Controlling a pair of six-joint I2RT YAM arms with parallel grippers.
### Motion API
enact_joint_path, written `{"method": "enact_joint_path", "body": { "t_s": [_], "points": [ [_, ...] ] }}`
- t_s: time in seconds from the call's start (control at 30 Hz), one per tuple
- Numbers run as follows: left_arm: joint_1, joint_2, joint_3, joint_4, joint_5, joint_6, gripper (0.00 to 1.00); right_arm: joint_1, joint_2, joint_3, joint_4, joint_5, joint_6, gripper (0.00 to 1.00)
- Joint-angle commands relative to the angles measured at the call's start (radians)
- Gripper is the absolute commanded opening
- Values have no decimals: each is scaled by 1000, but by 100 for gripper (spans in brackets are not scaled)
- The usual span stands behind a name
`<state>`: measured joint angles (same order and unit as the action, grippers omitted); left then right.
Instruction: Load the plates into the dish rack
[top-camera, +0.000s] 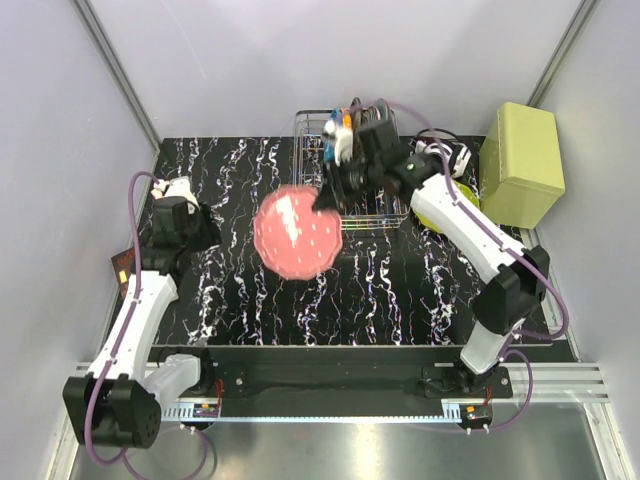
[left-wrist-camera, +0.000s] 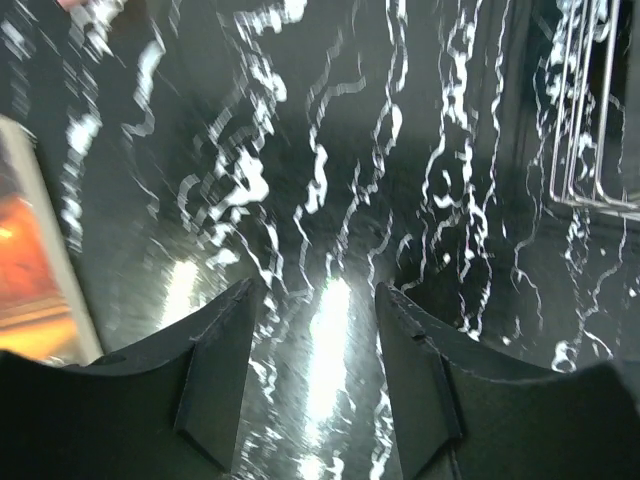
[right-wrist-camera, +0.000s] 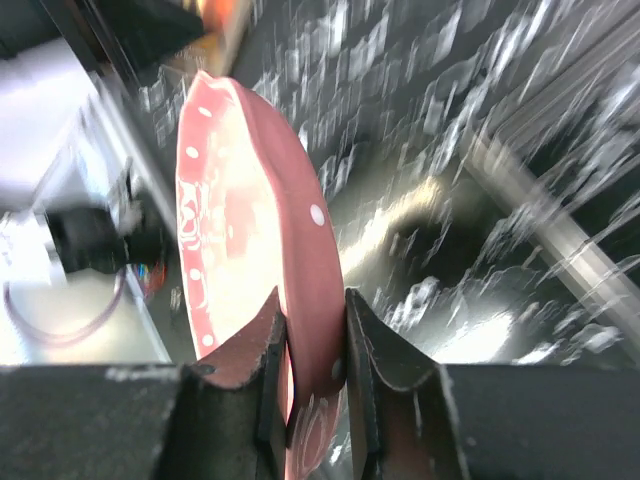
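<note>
The pink plate (top-camera: 296, 232) with white dots hangs tilted above the middle of the black marbled table. My right gripper (top-camera: 328, 200) is shut on its right rim, just in front of the silver wire dish rack (top-camera: 312, 160). In the right wrist view the plate (right-wrist-camera: 250, 250) stands on edge with its rim pinched in the gripper (right-wrist-camera: 312, 335). Blue (top-camera: 334, 126) and orange (top-camera: 347, 121) plate edges show in the rack behind the wrist. A yellow-green plate (top-camera: 466, 192) peeks out behind the right arm. My left gripper (top-camera: 200, 230) is open and empty low over the table's left side (left-wrist-camera: 318, 300).
A yellow-green box (top-camera: 520, 163) stands at the back right, on the table top. An orange card (top-camera: 122, 265) lies at the table's left edge, also in the left wrist view (left-wrist-camera: 30, 260). The rack's wires (left-wrist-camera: 590, 110) show at the upper right of the left wrist view.
</note>
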<state>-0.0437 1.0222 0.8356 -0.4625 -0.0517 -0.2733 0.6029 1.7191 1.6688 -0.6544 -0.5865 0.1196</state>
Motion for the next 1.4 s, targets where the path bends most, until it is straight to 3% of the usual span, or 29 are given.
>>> {"method": "enact_joint_path", "body": {
  "t_s": [0.0,0.2,0.37,0.47,0.67,0.8,1.03,1.37],
  "points": [
    [1,-62,2,12,-56,66,56,-6,37,329,-36,140,29,0],
    [18,-135,-58,13,32,17,56,-5,258,809,-36,518,-18,0],
    [36,-155,-76,5,70,2,56,-5,410,1046,-40,626,-61,0],
    [44,-157,-87,4,82,-15,56,-5,419,1053,31,655,-115,0],
    [73,-160,-131,36,134,-60,57,38,477,976,349,1032,-320,0],
    [79,-160,-158,56,147,-76,57,69,592,1101,487,1238,-461,0],
    [84,-192,-182,62,164,-83,57,118,717,1091,708,1435,-672,0],
    [85,-286,-262,77,185,-99,57,123,775,1097,670,1527,-586,0]
  ]
}}
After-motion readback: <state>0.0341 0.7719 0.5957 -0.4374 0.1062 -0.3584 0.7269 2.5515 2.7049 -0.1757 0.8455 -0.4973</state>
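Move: The pink plate is already pinched in the right hand. Its place, the free slot in the dish rack beside the blue plate, lies about 31 cm ahead of that hand, level sideways and some 13 cm lower. The blue plate stands about 3 cm right of the slot and the orange one about 7 cm right of it, both as far out. From the left hand, the slot is about 31 cm ahead, 26 cm to the right and 5 cm lower. Forward and up in one fast sweep, the right hand carries the pinched pink plate out over the dish rack, some 27 cm in all, climbing about 16 cm and then sinking 9. The wrist swings clockwise from pointing left and down to straight ahead and level, turning the plate on edge. The empty left hand eases back and down about 5 cm, fingers still parted. ##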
